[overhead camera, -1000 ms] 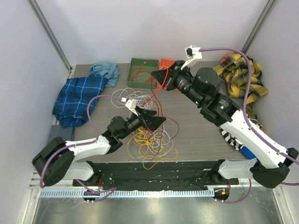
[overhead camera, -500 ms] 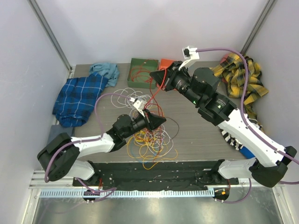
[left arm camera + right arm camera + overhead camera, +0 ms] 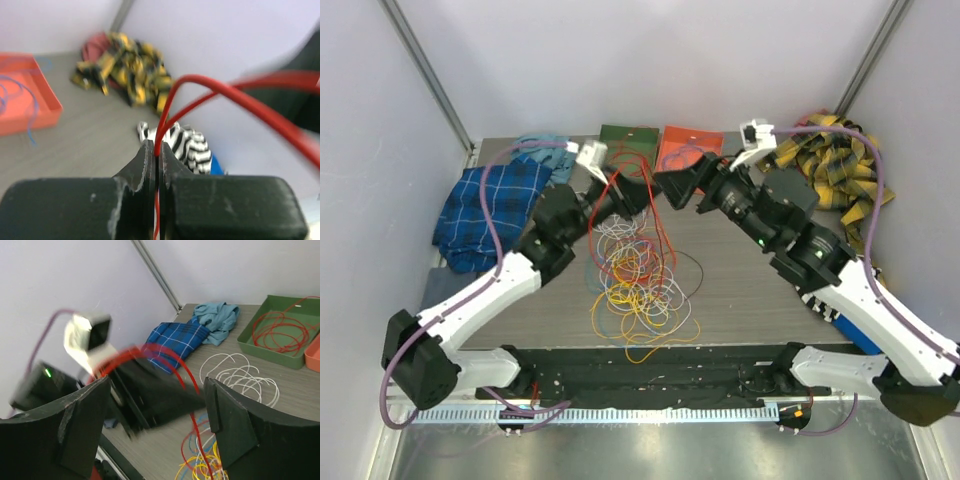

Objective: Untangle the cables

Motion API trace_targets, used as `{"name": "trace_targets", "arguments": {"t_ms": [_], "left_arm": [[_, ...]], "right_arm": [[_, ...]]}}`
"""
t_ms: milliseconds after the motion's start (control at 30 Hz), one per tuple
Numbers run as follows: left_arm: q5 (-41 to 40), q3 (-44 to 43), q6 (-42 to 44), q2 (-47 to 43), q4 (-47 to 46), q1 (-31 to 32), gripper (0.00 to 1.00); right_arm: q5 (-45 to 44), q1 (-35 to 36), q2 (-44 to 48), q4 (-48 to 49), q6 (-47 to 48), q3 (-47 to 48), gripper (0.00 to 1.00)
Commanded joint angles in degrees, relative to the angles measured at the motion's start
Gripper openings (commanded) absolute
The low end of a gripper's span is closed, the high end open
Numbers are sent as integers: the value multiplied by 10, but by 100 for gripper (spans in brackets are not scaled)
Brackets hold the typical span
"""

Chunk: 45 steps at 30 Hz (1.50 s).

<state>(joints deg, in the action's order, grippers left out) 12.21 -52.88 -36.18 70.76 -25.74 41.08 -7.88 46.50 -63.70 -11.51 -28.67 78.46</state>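
Observation:
The cables [image 3: 638,288] lie in a loose heap of yellow, orange, white, blue and red loops at the table's middle. My left gripper [image 3: 638,196] hangs raised above the heap's far side, shut on a red cable [image 3: 169,104] that runs up out of its fingertips [image 3: 148,156] and arcs away. My right gripper [image 3: 668,186] faces it close by, open. Its fingers [image 3: 240,425] stand wide apart with the red cable [image 3: 195,425] arcing loosely between them, touching neither. More red cable lies coiled in the green tray [image 3: 628,138].
An orange tray [image 3: 688,146] holding a blue cable stands beside the green tray at the back. A blue plaid cloth [image 3: 480,210] and a teal cloth [image 3: 542,150] lie back left. A yellow plaid cloth [image 3: 835,170] lies back right, a striped cloth [image 3: 189,145] under the right arm.
My left gripper closed on the red cable and rose toward the back. My right gripper let the red cable go, opened wide and shifted right.

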Motion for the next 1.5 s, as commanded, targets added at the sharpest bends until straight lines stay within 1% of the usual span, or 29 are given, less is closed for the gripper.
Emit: {"name": "trace_targets", "arguments": {"t_ms": [0, 33, 67, 133, 167, 200, 267, 300, 333, 367, 400, 433, 467, 500, 533, 600, 667, 800, 867, 967, 1067, 1200, 1233, 1300, 1333, 1367, 1467], "left_arm": [[26, -157, -22, -12, 128, -61, 0], [36, -190, -19, -1, 142, -67, 0], [37, -246, -14, 7, 169, -71, 0], [32, -313, 2, 30, 201, -72, 0], [28, -375, 5, 39, 212, -72, 0], [22, -404, 9, 50, 238, -72, 0], [3, -463, 30, 85, 256, -73, 0], [-9, -517, 37, 101, 290, -75, 0], [-20, -550, 43, 116, 307, -77, 0], [-36, -579, 49, 152, 322, -86, 0], [-44, -651, 45, 170, 342, -94, 0], [-43, -683, 35, 187, 384, -105, 0], [-23, -708, 18, 212, 391, -119, 0], [-18, -729, 18, 217, 393, -121, 0], [-15, -739, 16, 218, 381, -120, 0], [-10, -732, 6, 207, 357, -121, 0], [-16, -745, 8, 201, 346, -121, 0], [-58, -771, 43, 188, 322, -121, 0], [-64, -779, 47, 189, 309, -121, 0], [-57, -790, 38, 201, 312, -121, 0], [-47, -783, 19, 207, 311, -120, 0], [-34, -770, -5, 212, 306, -120, 0], [-33, -768, -16, 213, 305, -121, 0], [-26, -765, -26, 218, 305, -121, 0], [-23, -762, -28, 219, 305, -120, 0], [-16, -761, -38, 220, 303, -119, 0], [-10, -749, -49, 218, 301, -118, 0]], "right_arm": [[-42, 0, 88, -12, -8, -32, 87], [-56, -1, 102, -17, -10, -44, 88], [-64, 0, 112, -28, -11, -51, 88], [-78, 0, 146, -33, -16, -75, 88], [-81, 0, 158, -35, -17, -86, 88], [-87, 0, 167, -35, -21, -96, 88], [-93, 0, 188, -36, -32, -130, 88], [-93, 0, 192, -39, -37, -150, 88], [-90, 0, 199, -42, -45, -160, 88], [-80, 0, 201, -42, -51, -173, 88], [-74, 0, 202, -41, -59, -199, 88], [-71, 0, 203, -44, -64, -210, 88], [-65, 0, 199, -44, -68, -219, 88], [-59, 0, 198, -45, -68, -228, 87], [-56, 0, 198, -40, -66, -245, 87], [-53, 0, 194, -33, -62, -264, 87], [-50, 0, 191, -22, -58, -272, 86], [-48, 0, 183, -12, -57, -282, 85], [-43, -1, 178, -6, -57, -285, 84], [-28, 0, 168, 3, -55, -298, 84], [-3, 1, 143, 34, -39, -316, 84], [38, 6, 64, 62, -20, -299, 85], [39, 15, 32, 67, -10, -294, 85], [11, 45, 5, 85, 5, -284, 86], [-1, 52, -24, 89, 22, -278, 87], [-27, 58, -36, 92, 27, -271, 87], [-69, 61, -90, 112, 45, -261, 88]]}}
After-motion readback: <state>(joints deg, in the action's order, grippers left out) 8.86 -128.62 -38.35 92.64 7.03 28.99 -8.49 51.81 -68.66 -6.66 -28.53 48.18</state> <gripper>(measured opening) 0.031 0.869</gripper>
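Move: The red cable, already pinched in the left hand, runs down into the cable tangle, whose middle lies about 32 cm below that hand and 4 cm back. From the open right hand the tangle is some 42 cm below, 2 cm back and 2 cm left; the loose white coil is 17 cm ahead, 11 cm left of that hand, also on the table. The green box stands about 31 cm ahead and 6 cm left of it, just as low. The red cable is drawn up away from the tangle by the shut left hand, which climbs about 30 cm, mostly at the start, drifting left and forward as its fingers tilt up. The right hand, fingers staying open, backs off to its right, then sinks some 26 cm in two stages towards the tangle, swinging back left and tipping its fingers down near the end. ##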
